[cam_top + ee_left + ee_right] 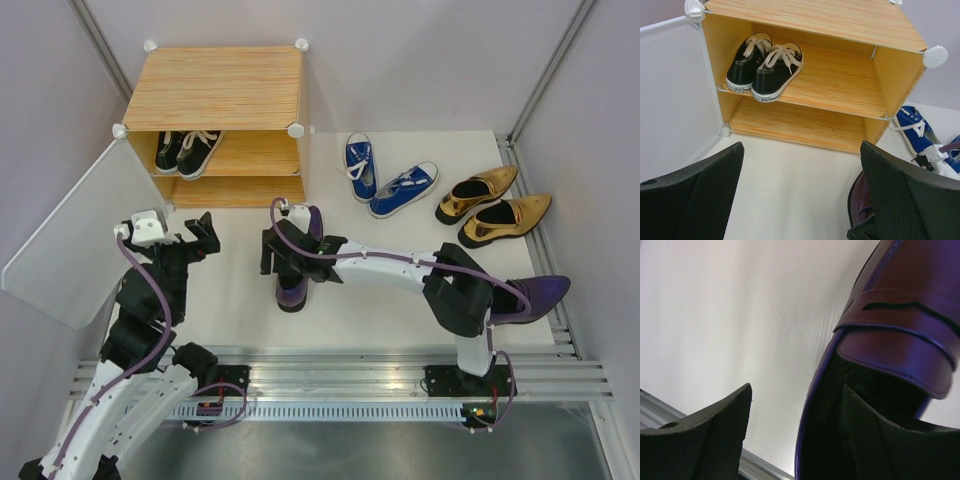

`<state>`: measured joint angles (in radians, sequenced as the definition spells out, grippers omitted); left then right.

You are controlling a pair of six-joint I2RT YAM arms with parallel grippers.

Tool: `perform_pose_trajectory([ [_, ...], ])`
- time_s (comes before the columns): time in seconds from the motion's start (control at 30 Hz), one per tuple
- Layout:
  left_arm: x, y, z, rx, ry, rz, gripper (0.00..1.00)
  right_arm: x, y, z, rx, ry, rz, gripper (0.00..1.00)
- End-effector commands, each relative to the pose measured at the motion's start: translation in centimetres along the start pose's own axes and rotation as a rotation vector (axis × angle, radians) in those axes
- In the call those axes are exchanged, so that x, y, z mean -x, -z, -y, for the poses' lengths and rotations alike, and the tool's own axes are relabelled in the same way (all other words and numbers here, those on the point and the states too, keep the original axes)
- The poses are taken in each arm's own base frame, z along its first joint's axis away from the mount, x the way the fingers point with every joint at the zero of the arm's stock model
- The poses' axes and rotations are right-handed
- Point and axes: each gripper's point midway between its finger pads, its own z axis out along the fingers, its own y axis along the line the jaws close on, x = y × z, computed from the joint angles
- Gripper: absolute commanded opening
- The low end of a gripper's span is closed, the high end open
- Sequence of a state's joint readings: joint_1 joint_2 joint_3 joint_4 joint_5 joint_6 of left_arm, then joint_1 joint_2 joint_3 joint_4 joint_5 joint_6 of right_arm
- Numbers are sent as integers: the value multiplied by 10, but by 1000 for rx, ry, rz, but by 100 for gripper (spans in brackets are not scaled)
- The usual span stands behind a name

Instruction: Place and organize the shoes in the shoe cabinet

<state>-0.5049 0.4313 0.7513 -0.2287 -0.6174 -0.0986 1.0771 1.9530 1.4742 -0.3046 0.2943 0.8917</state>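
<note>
The shoe cabinet [215, 90] stands at the back left with its white door [75, 235] swung open. A pair of black sneakers [765, 65] sits on its upper shelf [840, 80]; the lower shelf is bare. One purple heel [294, 292] lies on the table in front of the cabinet. My right gripper [285, 262] is open astride its rim. In the right wrist view one finger [875, 440] is inside the purple heel [900, 340] and the other is outside. The second purple heel [535, 292] lies at the right. My left gripper [802, 145] hangs open and empty before the cabinet.
Two blue sneakers [385, 180] lie right of the cabinet, and two gold heels [495, 205] beyond them. The open door [675, 95] stands just left of my left arm [150, 290]. A metal rail [350, 365] runs along the near edge.
</note>
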Motion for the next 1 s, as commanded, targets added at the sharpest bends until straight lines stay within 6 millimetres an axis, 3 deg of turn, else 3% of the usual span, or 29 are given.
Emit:
perform_pose_trajectory([
  [0.0,6,-3,5,-24,-20,22,100,35,28,-8,56,-63,70,77],
  [0.07,3,-6,7,-27,-24,9,100,49,49,-9,80,-64,102,78],
  [0.2,-5,-11,15,-46,-44,-40,99,67,80,12,87,-72,146,78],
  [0.23,-8,-13,19,-62,-54,-52,100,77,99,12,112,-77,175,77],
  [0.27,-11,-13,26,-104,-63,-67,100,79,106,18,111,-62,186,78],
  [0.3,-18,-16,33,-131,-79,-92,100,71,107,38,81,-56,178,78],
  [0.33,-21,-17,40,-158,-76,-109,100,81,128,42,105,-72,214,79],
  [0.37,-30,-15,46,-194,-80,-158,100,81,135,51,102,-80,223,82],
  [0.4,-37,-16,52,-211,-76,-199,100,74,134,77,61,-88,218,83],
  [0.43,-40,-20,59,-220,-66,-238,100,83,157,83,88,-108,262,84],
  [0.47,-52,-17,67,-245,-32,-303,100,84,165,92,87,-117,278,88],
  [0.5,-56,-16,73,-263,-13,-333,100,80,167,113,52,-123,287,90],
  [0.53,-60,-13,84,-305,32,-372,100,86,188,122,58,-122,335,95],
  [0.6,-65,-5,93,-348,79,-408,100,85,199,148,13,-125,367,98],
  [0.63,-71,-1,96,-365,100,-431,100,87,215,155,17,-123,399,98],
  [0.7,-77,9,107,-412,180,-468,100,85,222,172,-10,-124,417,98],
  [0.73,-94,13,109,-413,207,-514,100,85,232,175,-2,-122,435,98],
  [0.8,-115,18,113,-423,221,-573,100,79,234,184,-14,-119,436,98],
  [0.83,-136,25,116,-432,212,-617,100,78,237,185,-10,-119,443,98],
  [0.97,-171,41,122,-391,151,-651,100,67,232,195,-37,-88,417,98],
])
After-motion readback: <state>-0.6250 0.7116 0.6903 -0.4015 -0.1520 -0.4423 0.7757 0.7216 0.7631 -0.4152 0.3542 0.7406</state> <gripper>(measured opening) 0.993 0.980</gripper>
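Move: Just let go, the near purple shoe has its middle about 6 cm ahead of the right hand, 5 cm to its right and 6 cm below; the blue shoe with its toe farther out lies some 30 cm ahead and 17 cm right. The other purple shoe, next for this hand, is about 57 cm right and 3 cm back. From the left hand, the near purple shoe lies roughly 9 cm ahead, 21 cm right and 29 cm below; the cabinet's middle is about 35 cm ahead and 6 cm right. Drawing its already parted fingers up and clear of the near purple shoe's collar, the right hand rises about 14 cm and sweeps some 28 cm right, opening fully as its fingers tilt up. The left hand, still open, swings right and down, about 14 cm each way, towards that shoe, its fingers tipping down and turning clockwise by some 30 degrees. ##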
